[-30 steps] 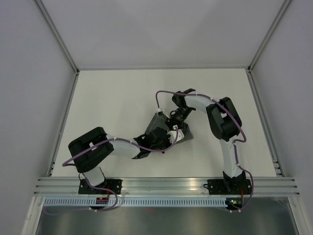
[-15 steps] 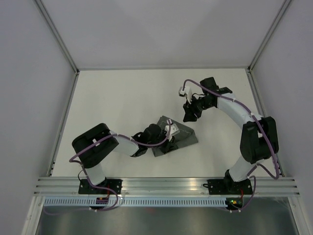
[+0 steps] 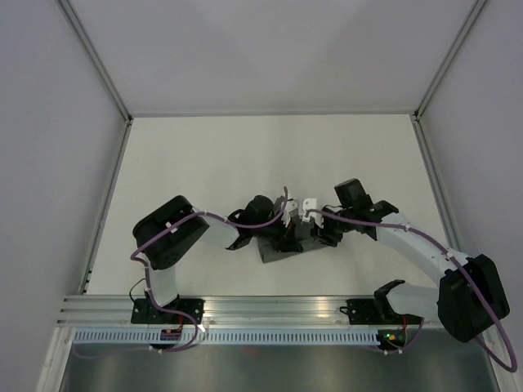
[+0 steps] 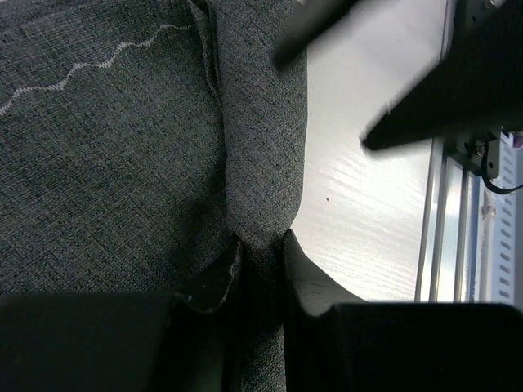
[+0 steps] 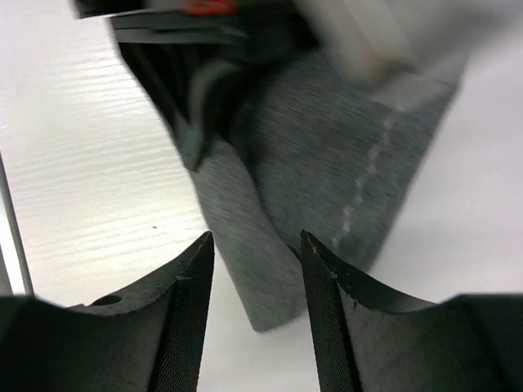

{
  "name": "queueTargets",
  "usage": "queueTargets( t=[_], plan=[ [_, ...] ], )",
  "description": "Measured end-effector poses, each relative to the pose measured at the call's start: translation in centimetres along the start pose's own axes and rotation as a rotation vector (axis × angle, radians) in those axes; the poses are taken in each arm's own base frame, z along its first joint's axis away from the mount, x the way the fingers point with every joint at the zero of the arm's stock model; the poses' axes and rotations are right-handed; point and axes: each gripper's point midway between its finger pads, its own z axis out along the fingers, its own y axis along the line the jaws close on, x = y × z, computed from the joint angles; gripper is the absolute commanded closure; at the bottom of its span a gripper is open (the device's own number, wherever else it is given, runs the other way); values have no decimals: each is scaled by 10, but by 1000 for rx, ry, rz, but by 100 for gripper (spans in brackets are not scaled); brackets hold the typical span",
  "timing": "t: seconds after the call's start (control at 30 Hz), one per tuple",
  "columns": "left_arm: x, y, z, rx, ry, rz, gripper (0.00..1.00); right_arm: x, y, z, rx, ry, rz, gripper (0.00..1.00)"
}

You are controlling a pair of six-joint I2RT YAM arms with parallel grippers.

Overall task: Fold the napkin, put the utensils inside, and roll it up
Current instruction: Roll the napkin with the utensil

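Observation:
The dark grey napkin (image 3: 275, 251) lies bunched into a thick roll on the white table, near its front middle. My left gripper (image 4: 261, 243) is shut on the roll's folded edge (image 4: 261, 163), cloth pinched between both fingertips. A lighter zigzag stitch line (image 4: 82, 65) runs across the flat part beside it. My right gripper (image 5: 255, 245) is open just above the roll's blunt end (image 5: 261, 286), which sits in the gap without touching either finger. In the top view the left gripper (image 3: 286, 235) and the right gripper (image 3: 315, 232) meet over the napkin. The utensils are hidden.
White walls close in the white table (image 3: 204, 163) on three sides. An aluminium rail (image 3: 278, 306) runs along the near edge, close to the napkin, and shows in the left wrist view as the rail (image 4: 458, 220). The two arms meet closely above the cloth.
The right arm pulled away to the far right, then swung back to the napkin's right end, its jaws wider. The left gripper kept its hold and the napkin shifted slightly.

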Motion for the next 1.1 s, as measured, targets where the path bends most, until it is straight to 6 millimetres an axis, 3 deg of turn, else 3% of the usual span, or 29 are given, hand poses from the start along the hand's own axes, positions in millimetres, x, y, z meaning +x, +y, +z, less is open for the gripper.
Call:
queueTargets(
  t=[0.1, 0.2, 0.87, 1.1],
  plan=[
    [0, -2, 3, 34, 23, -31, 98, 6, 30, 19, -37, 37, -116, 45],
    [0, -2, 3, 46, 37, -47, 98, 12, 41, 29, -41, 62, -176, 44],
    [1, -1, 3, 91, 74, -94, 98, 27, 43, 56, 71, 110, -361, 44],
    [2, -2, 2, 99, 87, -105, 96, 27, 39, 60, 94, 117, -391, 55]
  ],
)
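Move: Just to the left of the right hand, about 3 cm, and some 3 cm back and 7 cm below, is the stretch of napkin roll it goes for. The left fingers, already pinching this roll, are about 5 cm to the left of that stretch, level with it. The napkin's unrolled part is centred about 5 cm ahead of the right hand, 6 cm to its left and 9 cm below. From the left hand, the stretch lies roughly 5 cm to the right. Dropping about 6 cm onto the napkin roll beside the left fingertips, the right hand first swings quickly back and left, then sinks more slowly with its wrist turning some 20 degrees. Its open fingers come down astride the roll and just begin to close. The left hand keeps its pinch almost in place, turning slightly. ##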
